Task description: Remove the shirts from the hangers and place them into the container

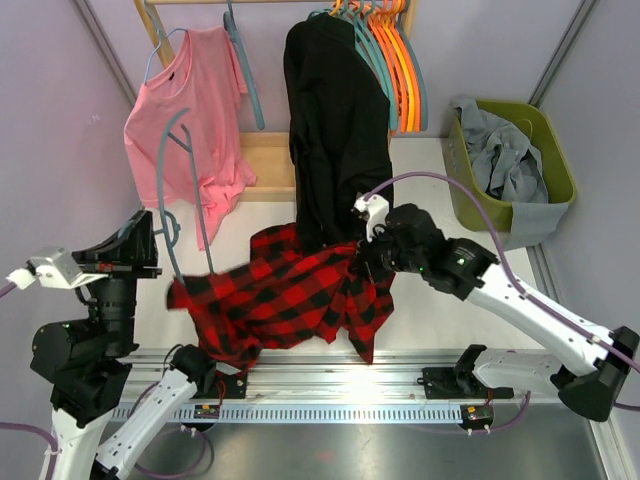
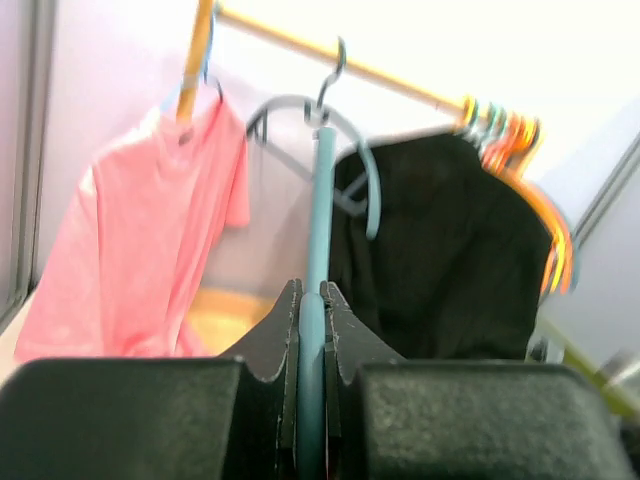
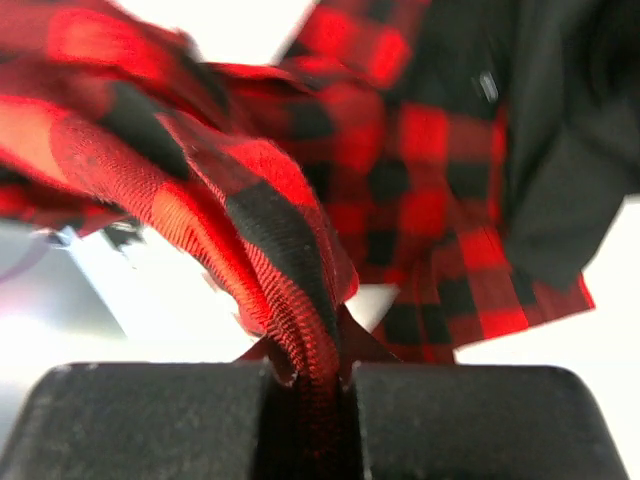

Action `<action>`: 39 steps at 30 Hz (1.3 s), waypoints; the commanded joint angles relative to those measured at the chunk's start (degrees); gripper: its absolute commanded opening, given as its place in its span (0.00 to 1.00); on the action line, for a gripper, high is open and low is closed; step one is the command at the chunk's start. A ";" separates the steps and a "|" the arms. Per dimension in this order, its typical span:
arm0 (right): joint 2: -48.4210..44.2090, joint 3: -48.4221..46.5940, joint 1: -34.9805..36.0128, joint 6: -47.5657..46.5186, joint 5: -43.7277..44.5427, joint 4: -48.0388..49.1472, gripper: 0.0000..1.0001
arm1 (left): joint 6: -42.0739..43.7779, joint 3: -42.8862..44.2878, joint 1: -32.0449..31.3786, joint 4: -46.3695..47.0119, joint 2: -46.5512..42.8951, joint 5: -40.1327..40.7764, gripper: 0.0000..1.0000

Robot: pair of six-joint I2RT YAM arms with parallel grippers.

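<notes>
A red-and-black plaid shirt hangs stretched above the table's front. My right gripper is shut on a fold of the plaid shirt at its right end; the cloth fills the gripper. My left gripper is shut on a teal hanger, and one arm of the hanger reaches down into the shirt's left side. In the left wrist view the hanger's bar runs up from the gripper. The olive-green container at the back right holds a grey shirt.
A pink t-shirt and a black shirt hang from the wooden rail at the back. Several empty orange and teal hangers crowd the rail's right end. A wooden base board lies under the rail.
</notes>
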State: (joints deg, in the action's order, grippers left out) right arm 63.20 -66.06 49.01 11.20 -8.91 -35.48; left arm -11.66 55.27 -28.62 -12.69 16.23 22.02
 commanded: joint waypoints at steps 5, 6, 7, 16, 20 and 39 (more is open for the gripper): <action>0.78 3.92 -0.15 0.93 -0.74 4.45 0.00 | -3.97 1.51 0.23 15.58 3.45 -10.10 0.00; 2.70 4.01 -0.15 1.10 -2.41 5.42 0.00 | -5.29 1.25 0.23 16.72 3.89 -13.03 0.00; 3.76 4.10 -0.15 1.36 -4.26 5.86 0.00 | -7.91 0.38 0.23 18.12 4.33 -16.10 0.00; 2.56 0.67 -0.15 -1.35 2.62 -0.20 0.85 | -5.50 11.60 0.23 9.82 17.51 -57.93 0.00; -7.02 -1.08 -0.15 -2.23 14.86 -1.51 0.99 | 2.94 13.82 0.49 -4.06 20.15 -65.25 0.00; -14.34 -15.15 -0.15 -7.77 -2.25 -9.96 1.00 | -45.66 4.67 18.52 52.44 40.91 -107.01 0.00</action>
State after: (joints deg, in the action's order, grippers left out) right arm 46.41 -81.25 48.97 5.30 -3.77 -44.60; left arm -51.03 55.44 -8.08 30.68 59.70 -77.08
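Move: The left gripper holds the empty hanger up high; the right gripper is some 32 cm to its right, about 2 cm farther out and 20 cm lower. The pink shirt hangs about 27 cm ahead of the left hand and 3 cm left. The right hand still pinches the plaid shirt, whose middle sags about 13 cm to its left, 2 cm back and 12 cm down; the black jacket hangs roughly 20 cm ahead of it, 3 cm left. The right fingers, still pinching the plaid shirt, lower it about 8 cm, open wide to let go, then lift clear past the start height by some 16 cm, drifting right and tipping up. The left hand keeps its hold on the hanger and swings it rightward about 19 cm, rising first and then sinking, turning some 80 degrees clockwise towards the right gripper. ##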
